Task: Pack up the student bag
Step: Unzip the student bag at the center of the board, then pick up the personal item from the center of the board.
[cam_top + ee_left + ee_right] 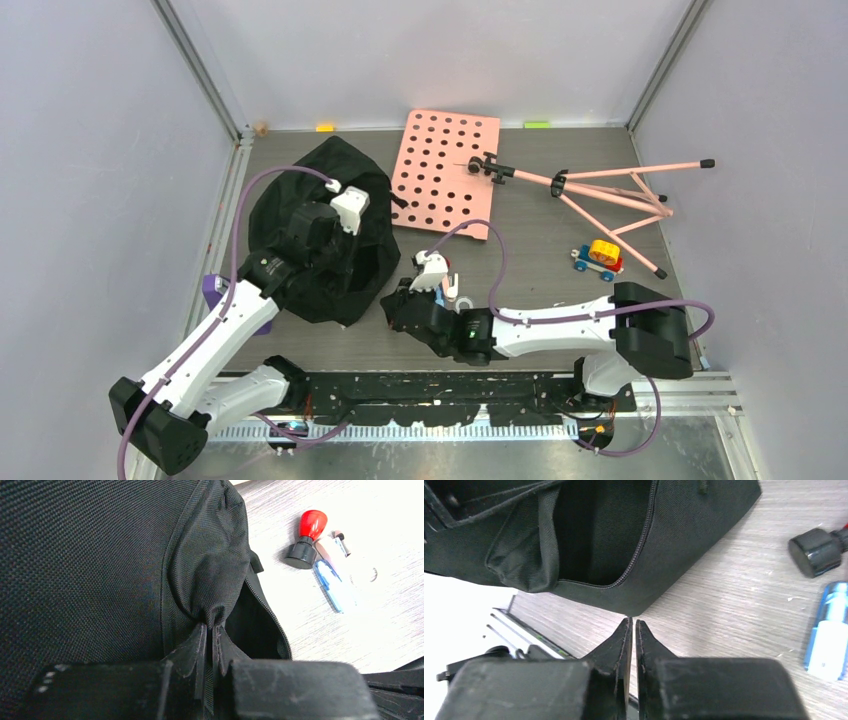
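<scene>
The student bag (320, 225) is a black fabric backpack lying at the left of the table, its zipped opening (624, 540) gaping toward the right. My left gripper (335, 245) rests on the bag and is shut on a pinched fold of its black fabric (211, 615) next to the opening. My right gripper (393, 302) is shut and empty; its tips (633, 622) sit just off the bag's lower right edge, above the table. A red-topped stamp (307, 537) and a blue tube (330, 585) lie right of the bag.
A pink pegboard (447, 170) lies at the back, a pink folding stand (600, 190) to its right, and a small toy car (598, 258) near it. A purple object (212, 290) sits at the bag's left. The stamp's black base (816, 550) and the tube (826, 630) lie right of my right gripper.
</scene>
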`<state>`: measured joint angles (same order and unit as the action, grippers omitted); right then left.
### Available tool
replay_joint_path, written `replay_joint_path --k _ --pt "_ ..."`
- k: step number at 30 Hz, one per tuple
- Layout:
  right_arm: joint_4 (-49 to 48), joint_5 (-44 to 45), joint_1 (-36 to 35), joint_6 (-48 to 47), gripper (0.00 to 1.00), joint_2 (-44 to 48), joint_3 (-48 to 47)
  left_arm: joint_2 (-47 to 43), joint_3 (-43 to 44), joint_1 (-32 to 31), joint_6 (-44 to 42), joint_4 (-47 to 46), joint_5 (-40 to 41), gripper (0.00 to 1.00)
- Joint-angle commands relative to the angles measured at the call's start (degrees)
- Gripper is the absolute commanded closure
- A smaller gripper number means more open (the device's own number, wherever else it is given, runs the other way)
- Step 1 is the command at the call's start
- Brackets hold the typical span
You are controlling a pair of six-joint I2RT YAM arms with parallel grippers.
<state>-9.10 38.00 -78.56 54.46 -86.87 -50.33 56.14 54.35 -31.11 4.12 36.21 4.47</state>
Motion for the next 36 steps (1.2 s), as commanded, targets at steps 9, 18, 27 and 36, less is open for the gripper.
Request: replay_joint_path --k 9,18,27,36 --pt "6.7 13.9 0.4 -17.1 0.47 6.4 -6.7 -0.6 -0.1 0.1 0.0 -1.3 -0.5 1.00" --pt "20.4 -2.6 20.2 -17.9 0.33 16.3 -1.7 -1.0 -0.1 0.1 -0.2 -1.3 -0.1 1.00" --pt "26.7 -26.8 36.7 -21.6 0.27 11.0 -2.4 -0.9 0.0 0.1 -0.2 -1.3 -0.2 1.00" --pt "18.1 -28.0 37.6 -6.2 0.30 -0.3 -4.7 -1.3 0.0 0.1 -0.2 -1.3 -0.3 1.00"
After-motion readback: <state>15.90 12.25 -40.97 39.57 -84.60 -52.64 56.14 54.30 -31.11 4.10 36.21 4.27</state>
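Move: The black and red stamp lies about 13 cm ahead of the right hand, 12 cm to its right and 12 cm below; at the same table height the stapler is some 9 cm ahead and 15 to the right, the blue bottle 5 ahead and 12 right, the tape roll 4 ahead and 18 right. The student bag's middle is roughly 20 cm ahead and 16 to the left of this hand. From the left hand, the stamp is about 3 cm ahead, 18 right, 17 below. With nothing seen between its fingers, the right hand leaves the bag's near side: it lifts about 6 cm while reaching forward, sweeps over some 17 cm to the right and 13 cm forward in all, then sinks about 12 cm towards the stamp and stapler, touching neither yet. On the way its fingers open from nearly shut to wide and the wrist tips them more steeply down by some 25 degrees, while the left hand stays put and keeps its pinch on the bag's fabric. ##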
